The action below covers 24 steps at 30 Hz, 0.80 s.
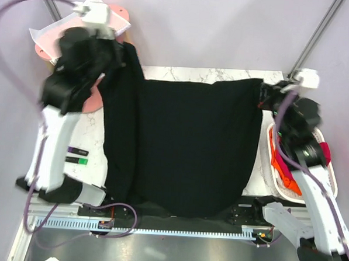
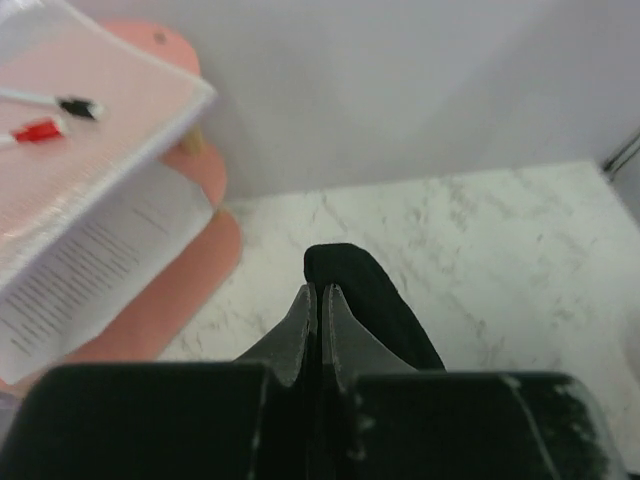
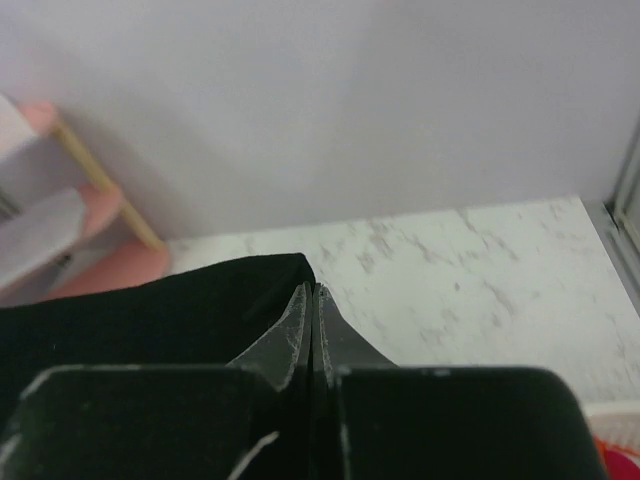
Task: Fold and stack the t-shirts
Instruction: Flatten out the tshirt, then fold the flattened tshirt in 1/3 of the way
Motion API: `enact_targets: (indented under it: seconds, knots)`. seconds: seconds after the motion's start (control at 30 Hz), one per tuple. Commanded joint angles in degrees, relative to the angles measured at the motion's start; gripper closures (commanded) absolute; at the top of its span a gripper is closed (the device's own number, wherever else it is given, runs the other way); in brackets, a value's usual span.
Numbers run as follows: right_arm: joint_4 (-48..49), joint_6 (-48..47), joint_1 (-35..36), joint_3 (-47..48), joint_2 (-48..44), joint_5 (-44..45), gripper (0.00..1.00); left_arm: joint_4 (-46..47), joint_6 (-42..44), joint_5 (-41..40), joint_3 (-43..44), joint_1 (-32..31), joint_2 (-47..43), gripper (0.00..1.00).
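A large black t-shirt (image 1: pixel 191 143) hangs spread between my two arms over the marble table (image 1: pixel 183 72). At the back left my left gripper (image 1: pixel 117 54) is shut on its far left corner; in the left wrist view a tongue of the black cloth (image 2: pixel 360 290) sticks out past the gripper (image 2: pixel 321 292). Over on the right, my right gripper (image 1: pixel 264 94) is shut on the far right corner, and the black cloth (image 3: pixel 150 310) lies left of the gripper (image 3: pixel 313 292) in the right wrist view. Red and orange t-shirts (image 1: pixel 281 168) lie in the basket on the right.
A white slatted basket (image 1: pixel 330 168) stands at the table's right edge. A pink shelf stand (image 1: pixel 119 16) with a white paper tray (image 2: pixel 70 150) is at the back left. Two markers (image 1: pixel 76 156) lie on the table's left side.
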Motion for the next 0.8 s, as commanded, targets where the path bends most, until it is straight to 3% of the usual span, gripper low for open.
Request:
enact_targets:
  seconds: [0.0, 0.17, 0.3, 0.4, 0.57, 0.77]
  knots:
    - [3.86, 0.75, -0.26, -6.41, 10.8, 10.15, 1.0, 0.24, 2.14, -2.92, -5.87, 0.2, 10.62, 0.98]
    - [12.2, 1.8, -0.61, -8.37, 26.89, 16.4, 1.0, 1.13, 2.23, -3.97, -4.67, 1.69, 24.06, 0.98]
    - [13.45, 2.42, -1.31, -0.66, 45.23, 18.42, 1.0, 1.22, 2.58, -5.12, 1.38, 2.57, 36.18, 0.98]
    - [15.38, 1.45, -2.19, 4.88, 53.25, 19.12, 1.0, 1.13, 2.92, -5.65, 6.48, 3.8, 40.59, 0.98]
    - [15.73, -0.75, -4.39, 14.29, 61.09, 19.22, 1.0, -1.33, 3.63, -6.0, 16.5, 6.18, 48.16, 0.98]
    - [15.91, -0.74, -6.85, 16.16, 60.76, 16.5, 1.0, -1.33, 1.88, -6.53, 16.45, 7.5, 46.86, 0.98]
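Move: Both my hands already hold the far corners of the black t-shirt high up. The table strip by the far edge lies about 24 cm ahead of my left hand and 50 cm below, and some 25 cm ahead of my right and 41 cm below. From my left hand the pink shelf stands roughly 19 cm ahead and 19 cm left, the markers 11 cm back and 27 cm left. The laundry basket is about 32 cm right of my right hand and 4 cm back. Keeping both corners pinched, I whip the shirt down and forward with my two hands together, dropping each over 30 cm while reaching about 25 cm out towards the far table edge, then lift 3 or 4 cm as I finish the reach. The fingers tip down about 40 degrees, easing slightly at the end; my right hand also turns clockwise some 20. ##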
